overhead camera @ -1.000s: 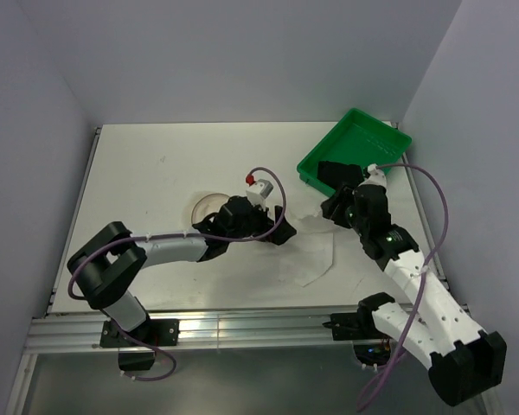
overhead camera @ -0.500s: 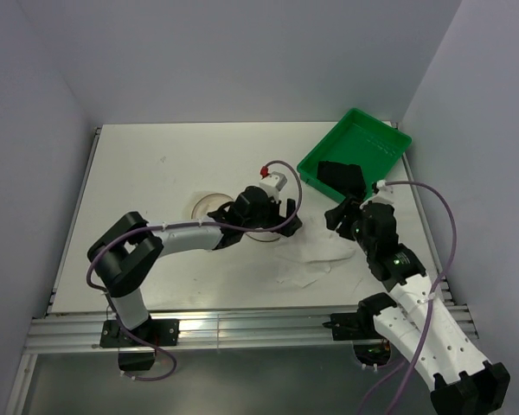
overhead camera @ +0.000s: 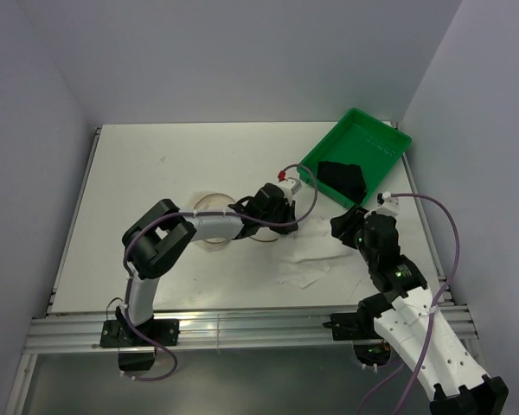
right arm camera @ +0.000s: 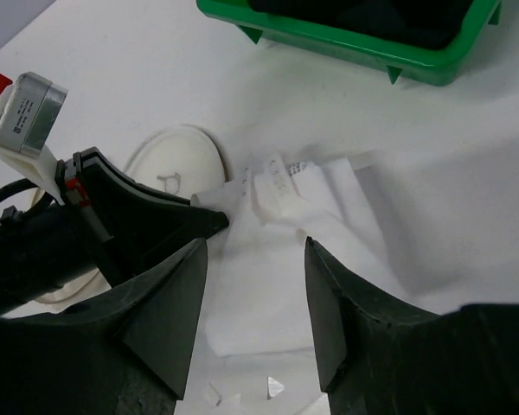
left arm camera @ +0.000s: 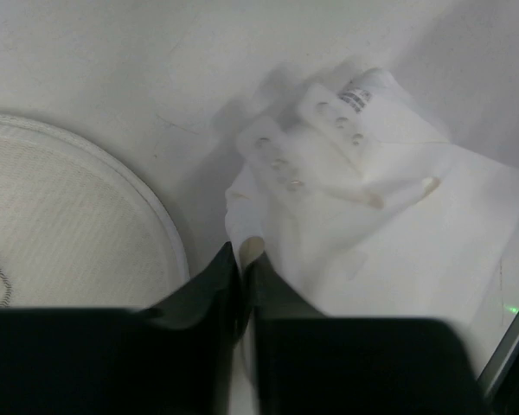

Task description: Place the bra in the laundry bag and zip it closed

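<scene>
The white bra lies mid-table, the laundry bag with its round panel to the left. My left gripper is shut on a folded edge of the white bra, beside the round panel. A label and snaps show on the white bra. My right gripper hangs open above the white bra, nothing between its fingers; the left gripper pinches the fold just ahead of it. The black bra lies in the green tray.
The green tray stands at the back right, close to the right wall. The left arm's cable loops over the white bra's far side. Walls enclose the table on three sides.
My left gripper has reached further right and closed on the white bra's edge. The right gripper has drawn back toward the near side, off the tray.
</scene>
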`<state>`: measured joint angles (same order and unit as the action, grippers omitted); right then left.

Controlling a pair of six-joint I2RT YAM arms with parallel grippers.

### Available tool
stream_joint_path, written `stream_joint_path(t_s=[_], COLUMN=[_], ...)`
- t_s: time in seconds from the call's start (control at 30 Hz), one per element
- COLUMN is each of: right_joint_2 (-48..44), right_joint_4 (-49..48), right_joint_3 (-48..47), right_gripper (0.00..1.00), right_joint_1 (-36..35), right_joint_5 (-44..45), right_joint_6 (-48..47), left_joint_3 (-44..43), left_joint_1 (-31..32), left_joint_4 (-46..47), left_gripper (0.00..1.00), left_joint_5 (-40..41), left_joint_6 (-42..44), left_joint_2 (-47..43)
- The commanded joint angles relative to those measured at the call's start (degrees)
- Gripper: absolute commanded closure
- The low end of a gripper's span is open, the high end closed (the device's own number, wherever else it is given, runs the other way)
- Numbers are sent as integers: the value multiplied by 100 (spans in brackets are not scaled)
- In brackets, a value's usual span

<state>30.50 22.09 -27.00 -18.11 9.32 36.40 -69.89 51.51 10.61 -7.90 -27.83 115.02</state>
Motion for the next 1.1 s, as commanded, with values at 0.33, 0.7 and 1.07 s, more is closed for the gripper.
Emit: stream_joint_path(t_s=[0.33,0.7,1.07], right_joint_2=[431,-674,-1029], right_joint_4=[-635,-1891,-2077], right_joint_3=[328,451,-489], right_gripper=[18,17,7], right_joint_1=[18,18,18], right_joint_5=[-168,-2574,-4317], right_joint_6=[60,-344,-687], left_joint_3=[1117,1566,1320], left_joint_1=[-18,-53,-79], left_joint_4=[1302,1058,503], left_gripper=[100,100,100], left_joint_5=[-527,-477,511], left_joint_6=[-380,-592,234], left_joint_2=[-2053,-3872,-5622])
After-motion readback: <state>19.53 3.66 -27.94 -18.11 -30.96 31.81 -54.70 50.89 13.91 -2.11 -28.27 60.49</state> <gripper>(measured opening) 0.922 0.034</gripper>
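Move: The white garment lies spread between the grippers: its edge is in the left fingers, its middle about 7 cm right of and 6 cm back from the left hand. The laundry bag's printed lid is some 6 cm left and 2 cm ahead, its open half 20 cm left and 4 cm ahead. From the right hand the garment's middle is about 11 cm left, 1 cm back and 13 cm below; the black cloth is 3 cm left, 19 cm ahead, 11 cm below. Finish shutting the left gripper on the garment's edge, then haul it up about 32 cm while drawing it left and a little back over the bag, tipping the fingers up from their downward slant. Open the right gripper wide; after a small dip, raise it, bringing it left and back while swinging its fingers some 40 degrees counter-clockwise and up towards level, facing the lifted cloth. ##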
